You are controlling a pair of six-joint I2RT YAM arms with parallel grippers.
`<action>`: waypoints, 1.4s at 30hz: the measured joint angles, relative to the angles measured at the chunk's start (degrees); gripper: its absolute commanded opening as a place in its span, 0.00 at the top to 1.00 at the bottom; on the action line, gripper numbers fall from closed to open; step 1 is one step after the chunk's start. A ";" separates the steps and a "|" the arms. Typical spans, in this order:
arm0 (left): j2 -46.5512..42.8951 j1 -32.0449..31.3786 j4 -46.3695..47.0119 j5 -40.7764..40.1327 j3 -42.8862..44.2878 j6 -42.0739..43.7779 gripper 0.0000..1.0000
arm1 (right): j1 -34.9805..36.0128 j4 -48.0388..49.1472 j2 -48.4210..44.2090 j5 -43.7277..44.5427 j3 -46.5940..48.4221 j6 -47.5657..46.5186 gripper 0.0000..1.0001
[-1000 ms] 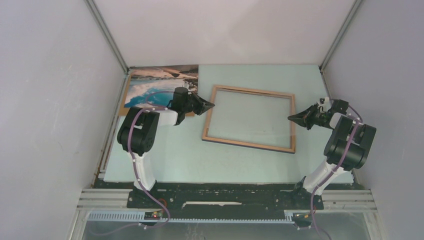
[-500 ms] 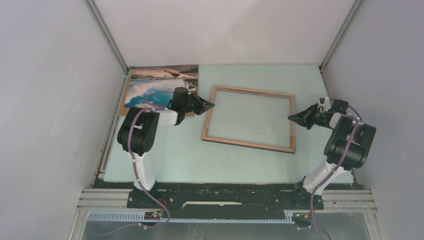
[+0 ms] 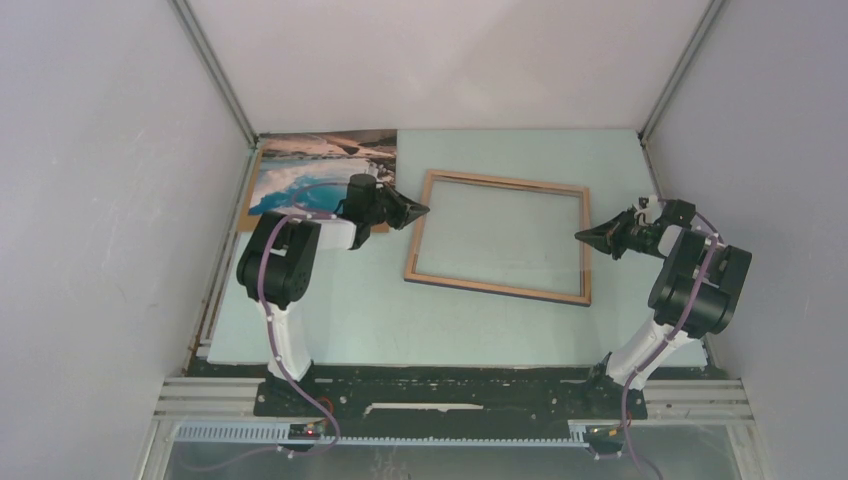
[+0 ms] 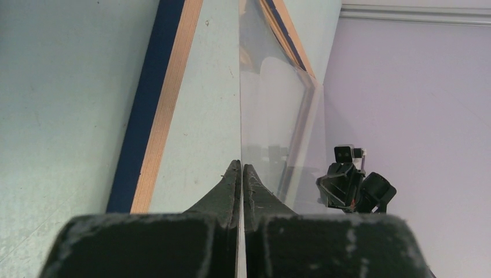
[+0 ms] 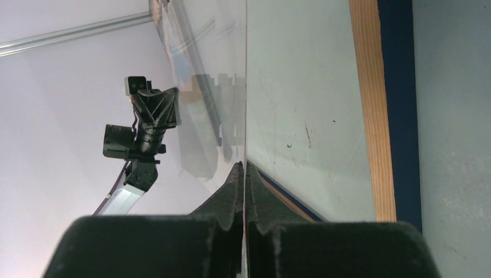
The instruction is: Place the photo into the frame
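The frame [image 3: 497, 288], light wood with a navy outer edge, lies flat in the middle of the table. Its clear pane [image 4: 272, 104] is out of it, held level just above, edge-on in both wrist views [image 5: 214, 69]. My left gripper [image 3: 424, 211] is shut on the pane's left edge [image 4: 241, 165]. My right gripper [image 3: 580, 236] is shut on its right edge [image 5: 244, 165]. The frame's wooden rail shows beneath in the wrist views [image 4: 168, 98] [image 5: 370, 116]. The photo [image 3: 322, 170], turquoise water and snow, lies face up at the back left, apart from both grippers.
A brown backing board [image 3: 249, 208] sticks out from under the photo at the left wall. White walls close in the table on the left, back and right. The left arm's elbow [image 3: 275, 262] stands near the photo's front edge.
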 measured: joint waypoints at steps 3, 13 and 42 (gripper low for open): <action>0.00 0.00 0.20 0.02 0.11 0.00 1.00 | 0.02 -0.07 0.02 0.04 0.09 -0.09 1.00; 0.00 0.11 0.20 0.00 0.11 0.00 1.00 | 0.28 -0.44 0.02 0.17 0.09 -0.11 1.00; 0.94 0.15 -6.64 0.20 4.33 4.90 0.51 | 1.16 -3.13 3.93 4.00 4.35 -0.35 0.72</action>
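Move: Both grippers pinch the clear sheet by its two ends above the frame. From the left hand the frame's middle lies about 18 cm to the right, 3 cm back and 8 cm down, with the frame's left bar only some 2 cm left; the photo is about 28 cm left and 14 cm ahead. From the right hand the frame's middle is roughly 16 cm left and 5 cm ahead, its right bar about 5 cm right and 3 cm ahead. Hold the clear sheet steady over the frame with both grippers, then loosen both together: open the left about halfway while it stays nearly in place, and the right about a quarter as it sinks some 1.5 cm towards the frame and eases 1 cm forward. Keep the lower finger of each hand under the sheet's edge. ##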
